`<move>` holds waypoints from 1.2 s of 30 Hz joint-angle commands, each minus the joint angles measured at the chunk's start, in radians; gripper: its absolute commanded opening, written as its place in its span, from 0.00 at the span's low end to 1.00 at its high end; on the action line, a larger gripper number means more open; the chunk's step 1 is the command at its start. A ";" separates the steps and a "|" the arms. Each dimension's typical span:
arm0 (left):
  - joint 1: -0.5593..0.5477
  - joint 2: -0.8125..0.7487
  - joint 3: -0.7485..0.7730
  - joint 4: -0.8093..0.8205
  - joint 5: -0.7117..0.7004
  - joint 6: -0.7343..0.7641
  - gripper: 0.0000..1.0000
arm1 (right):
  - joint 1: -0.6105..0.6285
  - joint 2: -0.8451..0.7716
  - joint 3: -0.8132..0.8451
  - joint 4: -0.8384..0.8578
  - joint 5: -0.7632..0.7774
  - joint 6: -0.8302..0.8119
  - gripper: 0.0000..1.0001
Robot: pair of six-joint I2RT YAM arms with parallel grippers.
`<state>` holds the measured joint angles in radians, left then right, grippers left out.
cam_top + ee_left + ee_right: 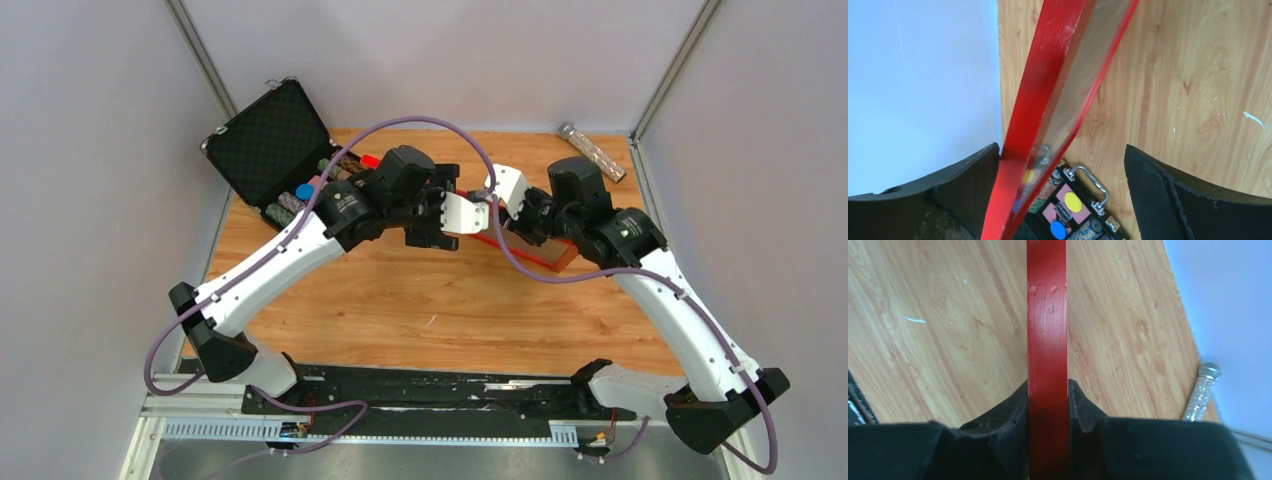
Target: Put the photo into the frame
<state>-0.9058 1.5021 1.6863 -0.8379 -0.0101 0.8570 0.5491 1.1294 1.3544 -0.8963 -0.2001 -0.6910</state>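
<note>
The red frame (545,262) hangs tilted above the wooden table, between the two arms. My right gripper (520,222) is shut on its edge; in the right wrist view both pads press the red bar (1047,330) at the gripper (1048,385). My left gripper (1062,150) stands wide open around the frame's other end. There the red edge (1048,90) with its glass pane runs close by the left finger (973,175), and the right finger (1158,185) is far off it. The photo is out of view.
An open black foam-lined case (275,140) holding poker chips (1078,210) stands at the back left, just behind the left gripper. A glittery tube (592,150) lies at the back right corner (1200,392). Pale walls close the table on three sides.
</note>
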 commanded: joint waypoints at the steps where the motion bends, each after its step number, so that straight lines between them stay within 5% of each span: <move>1: 0.071 -0.055 0.054 0.086 0.009 -0.151 1.00 | 0.006 0.036 0.109 0.043 0.010 0.083 0.00; 10: 0.108 -0.110 0.022 0.142 -0.011 -0.206 1.00 | 0.006 0.105 0.201 -0.010 0.021 0.161 0.00; 21: 0.143 -0.166 0.023 0.288 -0.274 -0.403 1.00 | -0.017 0.162 0.288 -0.020 -0.010 0.306 0.00; 36: 0.190 -0.211 -0.094 0.329 -0.285 -0.529 1.00 | -0.169 0.224 0.386 0.005 -0.108 0.571 0.00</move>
<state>-0.7212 1.3178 1.6367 -0.5552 -0.2909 0.3847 0.4141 1.3876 1.6821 -1.0065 -0.2756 -0.2214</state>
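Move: The frame hangs nearly edge-on to the view from above, gripped by the right hand; its middle lies about 7 cm to that hand's left, 1 cm ahead and 10 cm below. The glitter tube is some 21 cm ahead, 15 cm right and 26 cm below the right hand. From the opened left hand, the frame's middle is about 4 cm to the right, level fore and aft, 10 cm lower; the chip case is roughly 12 cm ahead, 22 cm left and 29 cm down. The frame stays pinched by its upper bar in the right hand, which carries it about 4.5 cm forward and a little up while turning some 20 degrees clockwise and tilting. The left hand, already wide open, draws off the bar, up about 10 cm and as far to the left, also somewhat forward, swinging counter-clockwise so its fingers point more forward. ##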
